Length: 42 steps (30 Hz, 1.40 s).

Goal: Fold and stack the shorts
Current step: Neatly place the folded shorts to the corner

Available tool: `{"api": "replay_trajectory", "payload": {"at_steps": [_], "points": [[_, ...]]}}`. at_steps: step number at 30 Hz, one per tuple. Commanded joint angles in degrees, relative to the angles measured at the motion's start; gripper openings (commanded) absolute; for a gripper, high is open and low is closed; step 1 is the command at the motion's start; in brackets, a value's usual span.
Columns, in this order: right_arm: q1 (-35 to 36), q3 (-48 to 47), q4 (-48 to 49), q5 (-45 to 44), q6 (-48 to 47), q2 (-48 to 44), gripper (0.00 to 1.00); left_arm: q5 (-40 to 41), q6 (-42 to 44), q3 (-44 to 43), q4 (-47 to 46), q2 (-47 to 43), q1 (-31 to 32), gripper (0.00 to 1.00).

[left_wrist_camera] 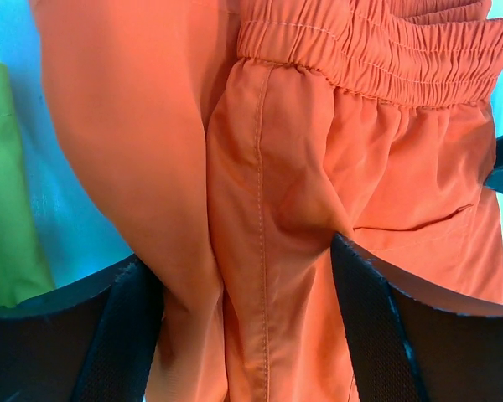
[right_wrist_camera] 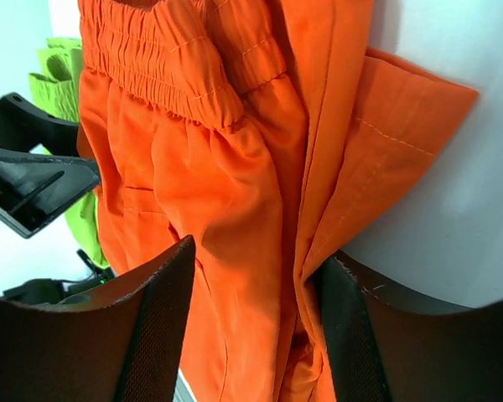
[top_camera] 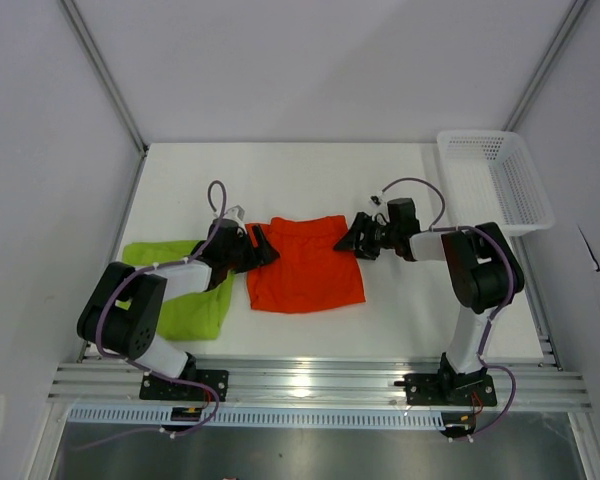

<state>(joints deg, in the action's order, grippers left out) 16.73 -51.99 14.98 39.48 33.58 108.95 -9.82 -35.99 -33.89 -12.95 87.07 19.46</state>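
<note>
The orange-red shorts (top_camera: 305, 265) lie flat mid-table, waistband toward the far side. My left gripper (top_camera: 263, 247) is at their upper left corner and my right gripper (top_camera: 360, 237) at the upper right corner. In the left wrist view the jaws (left_wrist_camera: 243, 260) stand wide apart, with a bunched side seam of orange cloth (left_wrist_camera: 277, 167) between the fingers. In the right wrist view the jaws (right_wrist_camera: 256, 260) are also apart, straddling folds of the orange cloth (right_wrist_camera: 218, 167). The lime green shorts (top_camera: 185, 295) lie at the left, partly under my left arm.
A white mesh basket (top_camera: 500, 180) stands at the back right corner. The metal rail (top_camera: 310, 380) with both arm bases runs along the near edge. My left gripper's black fingers (right_wrist_camera: 25, 184) show in the right wrist view.
</note>
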Motion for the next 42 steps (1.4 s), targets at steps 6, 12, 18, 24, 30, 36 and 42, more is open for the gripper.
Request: {"api": "replay_trajectory", "payload": {"at_steps": [6, 12, 18, 24, 30, 36, 42], "points": [[2.25, 1.27, -7.51, -7.67, -4.84, 1.27, 0.51, -2.22, 1.36, -1.18, -1.20, -0.23, 1.01, 0.79], [4.18, 1.36, -9.61, -11.17, -5.81, 0.13, 0.35, -0.29, 2.76, -2.76, -0.32, 0.56, 3.65, 0.53], [9.27, -1.71, -18.20, -22.07, -7.83, -2.24, 0.23, 4.19, 3.99, -5.31, 2.84, 1.17, 6.37, 0.32], [13.93, -7.25, -27.00, -30.42, -7.57, -4.26, 0.04, 11.90, 4.78, -10.05, 11.25, 0.83, 10.76, 0.18], [18.60, -12.60, -33.52, -35.53, -5.11, -6.29, 0.00, 17.47, 6.28, -15.50, 20.49, 2.05, 13.67, 0.13], [23.17, -16.21, -34.93, -39.31, -2.91, -7.34, 0.00, 19.84, 7.77, -18.49, 23.41, 3.02, 15.69, 0.08], [26.59, -19.46, -34.06, -39.48, -0.89, -7.70, 0.00, 22.83, 8.39, -20.34, 28.23, 1.09, 16.84, 0.04]]}}
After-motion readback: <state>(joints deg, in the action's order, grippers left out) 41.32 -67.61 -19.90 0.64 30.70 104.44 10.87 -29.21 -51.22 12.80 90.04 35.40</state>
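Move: The folded orange shorts lie between the hands, just below fingertip height: their middle is about 7 cm right of the left hand and 2 cm back, and about 8 cm left of the right hand and 4 cm back. The waistband's middle is roughly 5 cm ahead and 7 cm right of the left hand, and 3 cm ahead and 8 cm left of the right. The green shorts' middle lies some 20 cm left and 9 cm back of the left hand. Inward towards each other, both hands shut their open fingers on the sides of the orange shorts and pinch them. The left slides about 4 cm right, rising slightly; the right dips a little, then, fingers closed, pulls some 5 cm back and 5 cm left while rising again. Both wrists roll until the fingers point more steeply down, the right by about 35 degrees, the left by about 20. ##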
